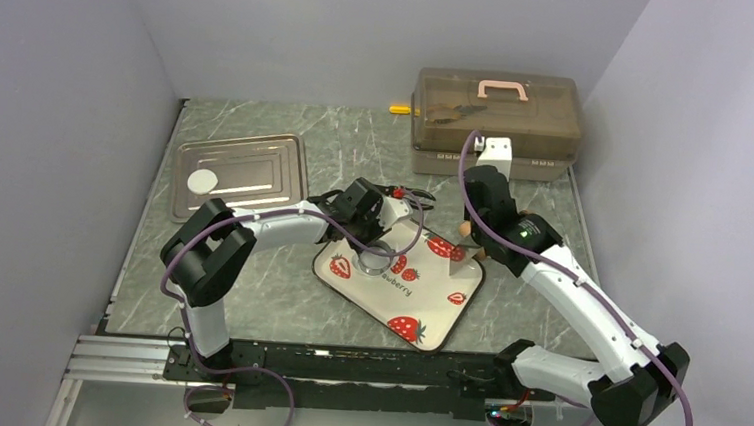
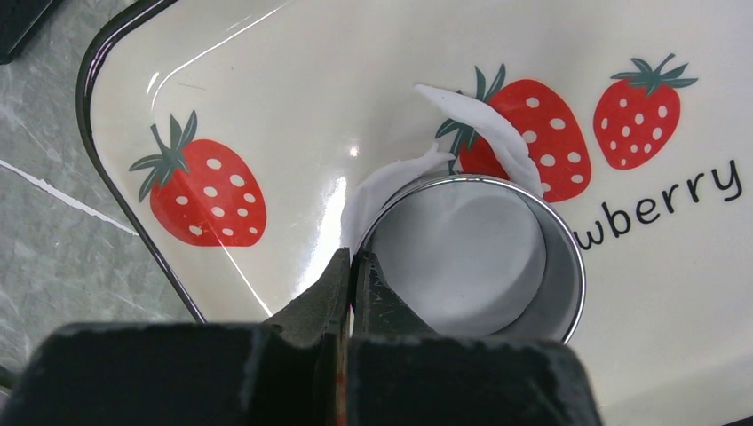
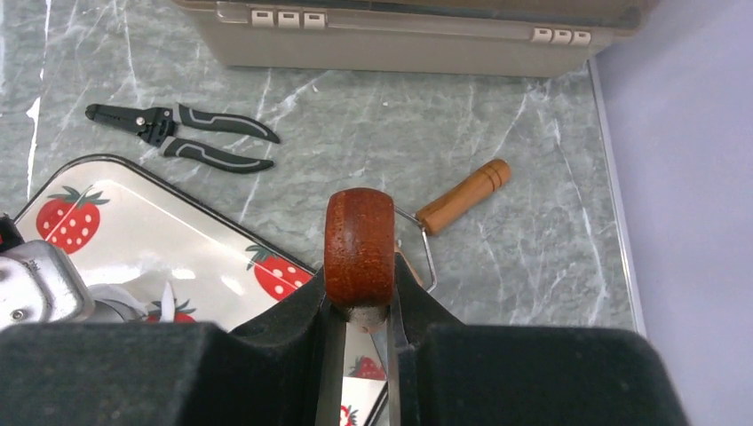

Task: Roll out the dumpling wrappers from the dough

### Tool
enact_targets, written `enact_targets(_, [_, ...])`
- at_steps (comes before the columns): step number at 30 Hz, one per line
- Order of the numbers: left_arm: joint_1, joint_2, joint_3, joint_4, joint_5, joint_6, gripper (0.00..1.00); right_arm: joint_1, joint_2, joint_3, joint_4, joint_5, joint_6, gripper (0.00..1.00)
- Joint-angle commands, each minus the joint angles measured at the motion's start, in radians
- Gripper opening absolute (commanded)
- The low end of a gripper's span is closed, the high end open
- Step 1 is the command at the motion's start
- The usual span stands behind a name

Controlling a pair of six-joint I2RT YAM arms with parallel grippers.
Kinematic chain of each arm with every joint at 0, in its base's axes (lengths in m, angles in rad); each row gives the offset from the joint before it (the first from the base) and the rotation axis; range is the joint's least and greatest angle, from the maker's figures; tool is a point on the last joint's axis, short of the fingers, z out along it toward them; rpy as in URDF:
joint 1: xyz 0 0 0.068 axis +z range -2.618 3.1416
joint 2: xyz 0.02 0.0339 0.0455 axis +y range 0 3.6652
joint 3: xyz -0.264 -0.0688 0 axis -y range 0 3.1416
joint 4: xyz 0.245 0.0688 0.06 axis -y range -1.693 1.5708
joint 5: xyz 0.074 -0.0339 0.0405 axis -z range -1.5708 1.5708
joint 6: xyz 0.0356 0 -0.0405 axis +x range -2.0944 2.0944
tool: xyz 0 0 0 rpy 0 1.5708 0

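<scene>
The strawberry plate (image 1: 436,312) lies mid-table. On it stands a shiny round ring (image 2: 568,266) pressed into the flattened white dough (image 2: 462,253), and torn dough scraps (image 2: 502,133) curl outside the ring. My left gripper (image 2: 353,266) is shut on the ring's near wall, one finger inside and one outside. One round white dumpling wrapper (image 1: 202,182) lies on the metal tray (image 1: 256,169) at the back left. My right gripper (image 3: 360,302) is shut on the brown wooden handle of a flat scraper above the plate's right edge; the roller lies on the table beside the plate, its handle pointing away to the right.
Black pliers (image 3: 182,133) lie on the marble table behind the plate. A brown tool box (image 1: 495,121) with a pink handle stands at the back right, with a small yellow object (image 1: 398,108) beside it. Grey walls close in both sides.
</scene>
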Motion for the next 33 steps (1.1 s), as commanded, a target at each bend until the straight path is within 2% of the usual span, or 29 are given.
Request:
enact_targets(1, [0.003, -0.002, 0.007, -0.02, 0.01, 0.07, 0.0, -0.031, -0.048, 0.048, -0.034, -0.042, -0.084, 0.0])
enact_targets(5, [0.003, 0.004, 0.03, -0.024, 0.061, 0.125, 0.0, -0.033, -0.061, 0.073, 0.005, -0.205, -0.04, 0.0])
enact_targets(9, [0.002, 0.029, 0.068, -0.07, 0.153, 0.262, 0.0, -0.033, -0.05, 0.08, 0.076, -0.356, 0.018, 0.0])
enact_targets(14, [-0.009, 0.057, 0.128, -0.205, 0.277, 0.474, 0.0, -0.067, -0.032, 0.101, 0.107, -0.4, 0.024, 0.0])
enact_targets(17, [-0.021, 0.073, 0.158, -0.234, 0.276, 0.533, 0.01, -0.095, -0.031, 0.099, 0.101, -0.412, 0.016, 0.0])
enact_targets(19, [-0.021, 0.083, 0.19, -0.24, 0.262, 0.504, 0.13, -0.115, -0.04, 0.088, 0.103, -0.419, 0.017, 0.0])
enact_targets(22, [-0.019, 0.086, 0.257, -0.273, 0.233, 0.377, 0.4, -0.14, -0.06, 0.071, 0.105, -0.425, 0.016, 0.0])
enact_targets(23, [-0.018, 0.084, 0.278, -0.283, 0.21, 0.324, 0.45, -0.145, -0.065, 0.069, 0.103, -0.426, 0.017, 0.0])
enact_targets(26, [-0.012, 0.065, 0.306, -0.324, 0.15, 0.187, 0.48, -0.152, -0.079, 0.055, 0.098, -0.429, 0.019, 0.0])
enact_targets(29, [-0.009, 0.024, 0.256, -0.325, 0.079, 0.089, 0.49, -0.154, -0.087, 0.039, 0.1, -0.438, 0.026, 0.0])
enact_targets(33, [-0.01, -0.016, 0.186, -0.326, 0.038, 0.03, 0.45, -0.156, -0.077, 0.033, 0.129, -0.482, 0.038, 0.0])
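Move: The metal ring cutter stands with its middle some 3 cm to the right of the left hand and 3 cm back, about 1 cm lower, its near-left far rim already pinched in the shut fingers. One dough scrap hugs the rim about 3 cm right and 1 cm ahead of that hand; another lies roughly 6 cm right, level with it, both some 3 cm below. From the right hand the cutter is about 22 cm left, 3 cm back and 21 cm down; the rolling pin lies 3 cm right, 4 cm ahead, 23 cm below. Keeping its pinch on the cutter's rim, the left hand drags it about 3 cm to the right and slightly back while twisting clockwise nearly 30 degrees, then opens its fingers to about half, lifts off some 3 cm and eases back left, undoing over half the twist. Meanwhile the right hand, still gripping the scraper in the air, dips a touch right, swings left about 5 cm and then drifts partly back right, rising 2 to 3 cm and rolling its left side up some 15 degrees. ##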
